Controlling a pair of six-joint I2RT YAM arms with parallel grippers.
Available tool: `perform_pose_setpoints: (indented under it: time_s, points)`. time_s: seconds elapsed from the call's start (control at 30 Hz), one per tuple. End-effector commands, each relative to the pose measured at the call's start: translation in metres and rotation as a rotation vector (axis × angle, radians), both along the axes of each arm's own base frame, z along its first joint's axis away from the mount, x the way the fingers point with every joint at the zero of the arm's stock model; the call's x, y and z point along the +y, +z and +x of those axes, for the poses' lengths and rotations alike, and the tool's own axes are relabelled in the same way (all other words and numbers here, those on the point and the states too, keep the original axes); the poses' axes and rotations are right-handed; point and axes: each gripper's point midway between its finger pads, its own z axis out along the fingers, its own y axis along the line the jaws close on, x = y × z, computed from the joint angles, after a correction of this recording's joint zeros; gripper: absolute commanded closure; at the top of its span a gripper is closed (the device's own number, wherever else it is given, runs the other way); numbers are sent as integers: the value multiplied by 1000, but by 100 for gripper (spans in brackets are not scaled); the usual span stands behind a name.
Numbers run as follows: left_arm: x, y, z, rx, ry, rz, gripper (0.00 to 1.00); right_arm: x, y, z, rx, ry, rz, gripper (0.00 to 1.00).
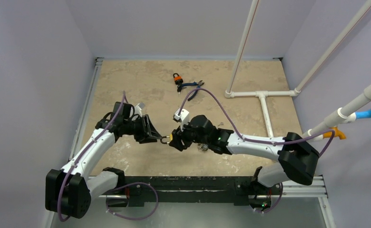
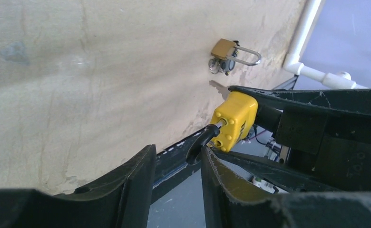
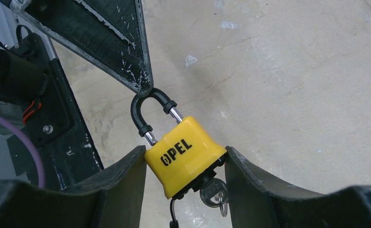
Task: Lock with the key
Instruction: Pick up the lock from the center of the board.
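Observation:
A yellow OPEL padlock with a black-coated shackle is clamped by its body between the fingers of my right gripper, held above the table. A silver key with a ring sits in its keyhole at the bottom. Bare metal shows on both shackle legs above the body. My left gripper is open; the tip of one finger touches the top of the shackle. In the top view both grippers meet at the table's middle, left gripper against the padlock.
A brass padlock with keys lies on the table partly under my right gripper. An orange-and-black padlock and a blue-handled tool lie at the back. A white pipe frame stands at the right.

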Motion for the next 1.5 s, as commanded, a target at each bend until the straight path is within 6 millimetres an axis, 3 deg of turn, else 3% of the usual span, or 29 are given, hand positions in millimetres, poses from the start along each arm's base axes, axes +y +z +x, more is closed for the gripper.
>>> perform_pose_setpoints:
  time_s: [0.0, 0.3, 0.6, 0.7, 0.8, 0.87, 1.0, 1.1, 1.27, 1.47]
  points:
    - [-20, 31, 3, -78, -76, -91, 62, 13, 57, 3, -65, 22, 147, 92]
    - [-29, 57, 5, -129, -96, -136, 63, 11, 76, 4, -86, 18, 174, 92]
    - [-38, 64, -1, -135, -144, -165, 66, 10, 97, 3, -102, 23, 212, 92]
    - [-40, 68, -1, -139, -145, -171, 74, 10, 101, 2, -105, 26, 216, 91]
    - [-40, 73, 1, -153, -139, -175, 96, 9, 103, 2, -106, 28, 218, 91]
    - [-41, 79, 0, -167, -145, -184, 100, 8, 106, 1, -107, 25, 223, 75]
    - [-41, 113, 1, -289, -171, -193, 100, 1, 124, -1, -101, 26, 266, 24]
    - [-38, 147, -2, -401, -205, -189, 100, -13, 150, 2, -91, 37, 353, 4]
    - [-39, 215, -19, -628, -275, -233, 100, -44, 206, -5, -114, 125, 539, 1]
    - [-45, 284, -42, -758, -307, -372, 100, -56, 269, -28, -194, 242, 690, 1]
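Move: The yellow lock, already pinched by its body in the right hand, has its middle about 6 cm to the left hand's right, 1 cm back and 1 cm higher; its shackle faces the left fingers. From the right hand the lock's middle is level fore and aft and in height, roughly 2 cm left. On the board, about 10 cm below the right hand, the brass padlock with keys lies some 14 cm right and 5 cm back. The yellow lock's shackle is taken over by the left hand: the hands rise together about 4 cm while the left also eases some 3 cm right towards the lock, then its fingers close on the shackle. The right fingers then open wide off the body; both hands climb quickly, nearly 20 cm, the right backing off about 5 cm to its right, each tilting its fingers upward by 30 degrees or more. ##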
